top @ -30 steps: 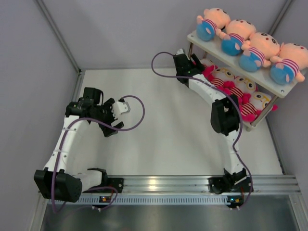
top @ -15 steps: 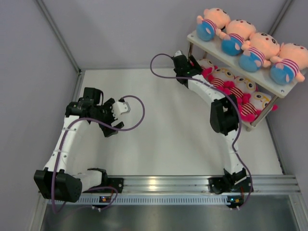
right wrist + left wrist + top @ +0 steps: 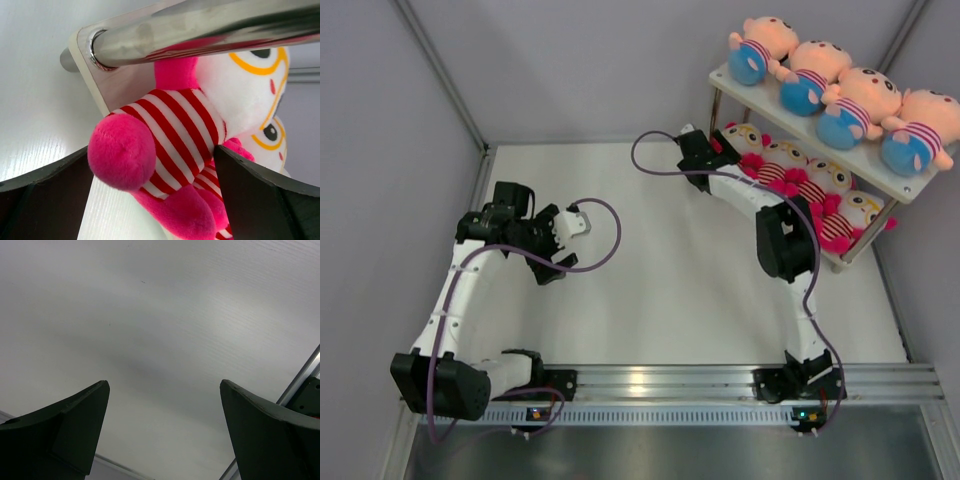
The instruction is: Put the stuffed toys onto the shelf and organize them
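The shelf [image 3: 908, 189] stands at the back right. Four peach toys [image 3: 815, 70] lie in a row on its top board. Four pink striped toys [image 3: 825, 180] lie in a row on the lower board. My right gripper [image 3: 715, 147] is open at the lower tier's left end. In the right wrist view the leftmost pink toy [image 3: 170, 130] lies on the board [image 3: 107, 85] under a metal leg [image 3: 200, 25]. Its body sits between my spread right gripper [image 3: 154, 150] fingers. My left gripper [image 3: 560, 245] is open and empty over the table, also open in its wrist view [image 3: 164, 385].
Grey walls close the table on the left, back and right. A metal rail [image 3: 720, 380] runs along the near edge by the arm bases. The shelf's thin corner leg [image 3: 717, 100] stands just behind my right gripper.
My right gripper has drawn back a little to the left out of the lower tier, and the leftmost pink toy shows more fully. The left arm has not moved.
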Tool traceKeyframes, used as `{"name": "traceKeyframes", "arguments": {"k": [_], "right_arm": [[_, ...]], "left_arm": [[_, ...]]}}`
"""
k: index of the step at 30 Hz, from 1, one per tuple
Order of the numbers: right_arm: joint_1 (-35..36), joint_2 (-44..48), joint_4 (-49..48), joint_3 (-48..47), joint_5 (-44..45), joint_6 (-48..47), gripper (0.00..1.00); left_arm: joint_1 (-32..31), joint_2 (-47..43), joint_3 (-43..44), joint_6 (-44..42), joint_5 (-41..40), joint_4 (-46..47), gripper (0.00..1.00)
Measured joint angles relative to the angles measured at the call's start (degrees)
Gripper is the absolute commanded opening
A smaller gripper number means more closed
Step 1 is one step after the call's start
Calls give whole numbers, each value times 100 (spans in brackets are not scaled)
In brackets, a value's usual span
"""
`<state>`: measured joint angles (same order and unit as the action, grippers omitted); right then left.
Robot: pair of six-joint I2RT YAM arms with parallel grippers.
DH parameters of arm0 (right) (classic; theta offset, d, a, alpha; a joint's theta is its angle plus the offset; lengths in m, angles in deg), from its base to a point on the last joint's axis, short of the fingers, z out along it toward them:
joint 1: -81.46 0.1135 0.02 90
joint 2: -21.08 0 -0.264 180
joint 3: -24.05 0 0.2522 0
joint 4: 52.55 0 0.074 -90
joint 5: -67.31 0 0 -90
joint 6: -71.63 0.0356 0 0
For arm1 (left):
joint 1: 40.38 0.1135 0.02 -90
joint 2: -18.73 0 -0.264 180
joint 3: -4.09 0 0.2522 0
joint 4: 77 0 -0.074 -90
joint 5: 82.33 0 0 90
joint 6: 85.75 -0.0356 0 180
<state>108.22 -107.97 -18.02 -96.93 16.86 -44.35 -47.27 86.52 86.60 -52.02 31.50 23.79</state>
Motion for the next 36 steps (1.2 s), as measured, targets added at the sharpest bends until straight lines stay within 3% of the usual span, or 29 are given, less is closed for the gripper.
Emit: {"name": "traceKeyframes", "arguments": {"k": [9, 15, 16, 20, 25, 31, 36], "right_arm": [[225, 431, -190, 210, 68, -160, 99], [376, 1051, -396, 955, 129, -382, 99], [417, 1204, -485, 1152, 103, -409, 96], [660, 1937, -612, 1897, -341, -446, 61], [750, 2481, -804, 2398, -1274, -291, 36], [520, 1738, -588, 1851, -1878, -140, 21], [101, 966, -361, 1298, -2024, 9, 20]], "left_arm": [[0, 0, -15, 0, 11, 0, 98], [0, -2, -28, 0, 11, 0, 98], [0, -2, -31, 0, 11, 0, 98], [0, -2, -42, 0, 11, 2, 98], [0, -2, -68, 2, 13, 2, 98], [0, -11, -74, 2, 9, 4, 98], [0, -20, -83, 4, -17, 7, 98]]}}
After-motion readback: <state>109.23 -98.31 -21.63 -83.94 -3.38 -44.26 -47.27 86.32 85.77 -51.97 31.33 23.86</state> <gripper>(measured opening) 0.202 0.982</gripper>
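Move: The leftmost striped toy on the lower shelf lies between the right hand's wide-open fingers, its middle about 4 cm ahead, 2 cm to the right and roughly level. The next striped toy stands some 11 cm to the hand's right and 1 cm ahead; the shelf's near left post rises about 3 cm ahead and 5 cm to its left. From the idle left hand the leftmost toy is roughly 32 cm ahead, 44 cm to the right and 8 cm lower. Back, left and up, the right hand draws clear of the leftmost striped toy by some 8 cm, turning counter-clockwise about 20 degrees as its fingers swing nearly shut. It then loops forward and down about 7 cm, easing back right a little and tipping fingers downward, to finish short of the toy and to its left. ##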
